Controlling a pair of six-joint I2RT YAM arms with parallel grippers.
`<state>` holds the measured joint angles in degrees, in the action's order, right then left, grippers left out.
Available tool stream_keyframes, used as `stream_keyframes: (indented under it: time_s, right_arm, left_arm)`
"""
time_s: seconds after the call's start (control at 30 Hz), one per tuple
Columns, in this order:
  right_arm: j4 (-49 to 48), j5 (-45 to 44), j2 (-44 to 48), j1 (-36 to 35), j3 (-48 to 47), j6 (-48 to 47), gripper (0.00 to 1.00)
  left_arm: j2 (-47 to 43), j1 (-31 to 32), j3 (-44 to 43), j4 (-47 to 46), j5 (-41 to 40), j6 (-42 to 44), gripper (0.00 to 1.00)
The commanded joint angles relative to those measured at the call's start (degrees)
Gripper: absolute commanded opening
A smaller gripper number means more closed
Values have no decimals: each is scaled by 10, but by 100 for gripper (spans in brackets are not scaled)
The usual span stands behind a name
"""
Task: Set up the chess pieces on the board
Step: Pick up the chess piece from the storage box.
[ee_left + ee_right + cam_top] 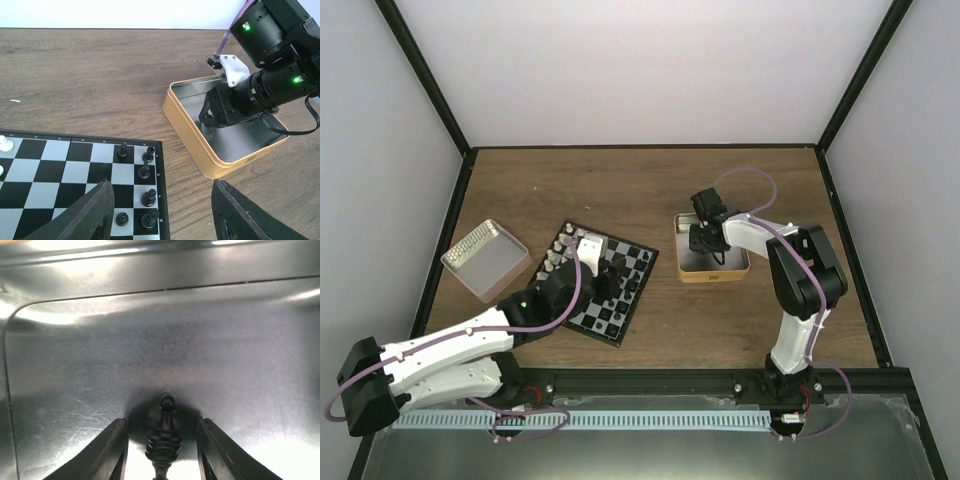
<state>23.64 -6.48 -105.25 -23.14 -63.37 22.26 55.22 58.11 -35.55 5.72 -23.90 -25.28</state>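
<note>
The board (632,262) lies on the wooden table, left of centre. Several black chess pieces (148,197) stand along its right edge, and white pieces (6,144) show at its left. My left gripper (162,182) hovers open over the board's (60,165) right edge, with nothing between its fingers. My right gripper (705,243) reaches down into the gold-rimmed tin (713,275). In the right wrist view a black chess piece (163,440) lies on the tin floor (150,340) between the open fingers of the right gripper (161,420), with a gap on each side.
A silver-and-pink tin (485,260) sits left of the board near the left wall. The gold tin's rim (190,140) stands a short way right of the board. Black frame rails border the table.
</note>
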Motion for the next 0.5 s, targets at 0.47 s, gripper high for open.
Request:
stream_keyframes:
  time_s: [0.47]
  right_arm:
    - [-13,-33,31,-8,31,41,16]
  left_arm:
    - [4,-18,-22,2,27,-18,55]
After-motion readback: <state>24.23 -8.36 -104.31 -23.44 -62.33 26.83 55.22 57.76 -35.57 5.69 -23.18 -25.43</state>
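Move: The last dark chess piece lies on the storage box's floor, almost between the right hand's open fingertips: about 1 cm back, 1 cm to the right and 1 cm below. The middle of the storage box is roughly level with that hand and 2 cm to its right; the chessboard's middle is some 24 cm to its left and 9 cm back. From the left hand, the piece is about 15 cm ahead, 19 cm to the right and 18 cm below. The right fingers come onto the chess piece from both sides and pinch it around its thick ringed body, closing from just under half open to nearly shut. First the hand eases back and to its right by about half a centimetre each way, staying low over the box floor and turning some 5 degrees clockwise; then it stays there as the fingers shut. ##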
